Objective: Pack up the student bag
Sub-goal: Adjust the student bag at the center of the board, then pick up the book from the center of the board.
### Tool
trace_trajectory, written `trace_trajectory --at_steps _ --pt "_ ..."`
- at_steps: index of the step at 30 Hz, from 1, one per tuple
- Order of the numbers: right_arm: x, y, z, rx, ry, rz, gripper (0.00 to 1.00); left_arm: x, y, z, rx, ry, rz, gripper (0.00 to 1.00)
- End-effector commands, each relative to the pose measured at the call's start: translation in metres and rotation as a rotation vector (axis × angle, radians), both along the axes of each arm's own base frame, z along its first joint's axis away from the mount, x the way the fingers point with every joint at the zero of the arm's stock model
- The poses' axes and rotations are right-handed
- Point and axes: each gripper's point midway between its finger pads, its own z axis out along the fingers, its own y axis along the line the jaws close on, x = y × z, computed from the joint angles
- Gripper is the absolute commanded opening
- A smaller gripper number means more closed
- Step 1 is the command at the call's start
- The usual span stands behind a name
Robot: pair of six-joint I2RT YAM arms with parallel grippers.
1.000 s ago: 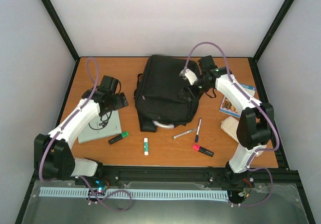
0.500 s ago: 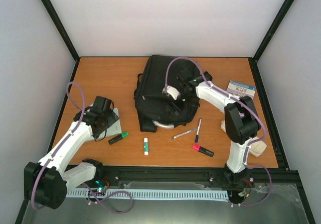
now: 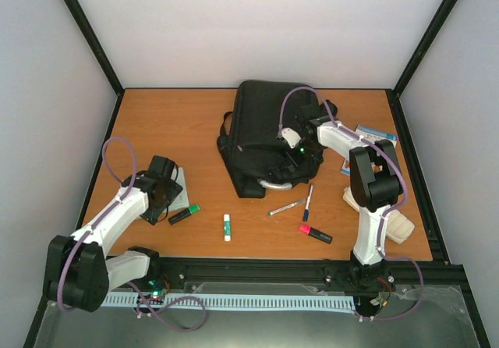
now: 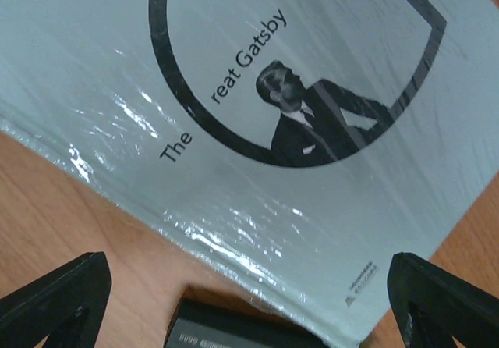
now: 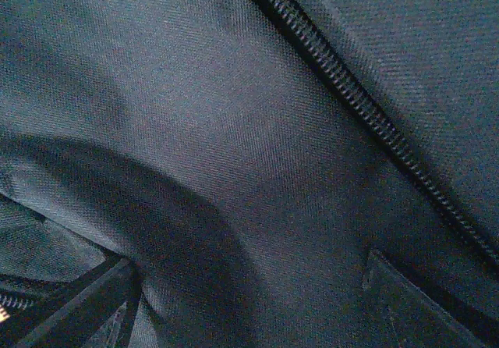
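Observation:
The student bag [image 3: 261, 129], a large black backpack with a grey loop handle [image 3: 277, 184], lies at the table's back centre. My right gripper [image 3: 301, 155] rests on its front right part. In the right wrist view black fabric [image 5: 234, 129] and a zip seam [image 5: 366, 106] fill the frame. The gripper [image 5: 249, 317] stands open, its fingers [image 5: 70, 309] wide apart on flat cloth. My left gripper [image 3: 158, 198] hovers open over a pale "The Great Gatsby" book [image 4: 257, 98], nothing between its fingertips [image 4: 54, 301].
Near the front lie a green highlighter [image 3: 184, 214], a glue stick [image 3: 227, 226], two pens [image 3: 287, 207] [image 3: 309, 201] and a red highlighter [image 3: 315, 233]. A cream pencil case [image 3: 394, 225] and a blue book [image 3: 376, 139] sit at the right. The pale book [image 3: 182, 182] lies left.
The bag has slid right and toward the back and turned, with my right gripper on it. My left gripper has shifted slightly over the pale book.

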Motion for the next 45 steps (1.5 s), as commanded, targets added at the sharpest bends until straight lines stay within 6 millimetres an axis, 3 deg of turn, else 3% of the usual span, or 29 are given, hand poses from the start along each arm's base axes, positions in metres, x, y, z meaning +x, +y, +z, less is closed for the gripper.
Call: trace_trajectory --at_steps 1,7,14,21,26,31,35,42,45 --pt "-0.005 -0.019 -0.005 -0.046 0.032 -0.062 0.80 0.011 0.013 -0.005 -0.001 -0.026 0.095 1.00" --pt "-0.009 -0.002 0.022 0.062 0.007 -0.014 0.80 0.009 0.032 -0.016 -0.019 -0.015 0.168 1.00" --pt "-0.010 -0.001 0.032 0.080 -0.021 -0.005 0.80 0.019 0.059 -0.015 0.031 -0.016 0.216 1.00" --pt "-0.012 0.001 0.034 0.097 -0.019 0.006 0.80 0.060 0.072 -0.004 0.099 -0.053 0.149 1.00" --pt "-0.013 0.001 0.034 0.097 -0.017 0.012 0.80 0.109 0.066 0.002 0.101 -0.080 0.008 1.00" --pt "-0.014 0.005 0.038 0.120 -0.017 0.026 0.81 0.153 0.051 -0.007 0.051 -0.073 -0.135 1.00" --pt "-0.012 0.008 0.053 0.145 -0.036 0.038 0.82 0.185 0.042 -0.018 0.016 -0.087 -0.214 1.00" --pt "0.013 0.024 0.103 0.187 -0.110 0.051 0.83 0.214 0.020 -0.020 -0.056 -0.121 -0.336 0.97" --pt "0.023 0.040 0.115 0.191 -0.121 0.065 0.82 0.217 0.034 -0.010 0.011 -0.107 -0.303 0.98"
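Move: The book's middle lies about 5 cm ahead of the left gripper, 3 cm to its left and 4 cm below. The green-capped marker is 5 cm to that gripper's right and 3 cm back, the glue stick some 19 cm right and 8 cm back. From the right gripper, already down on the student bag, the bag's middle is roughly 12 cm ahead and 4 cm left, its handle 7 cm back and 4 cm left. Bring the left gripper, fingers kept wide open, down onto the book while shifting it about 6 cm left, then drag the book forward some 20 cm along the board, turning the hand clockwise and easing slightly right towards the end. Meanwhile ease the right gripper up off the bag, still open, slowly at first, then quickly, to about 9 cm higher. ##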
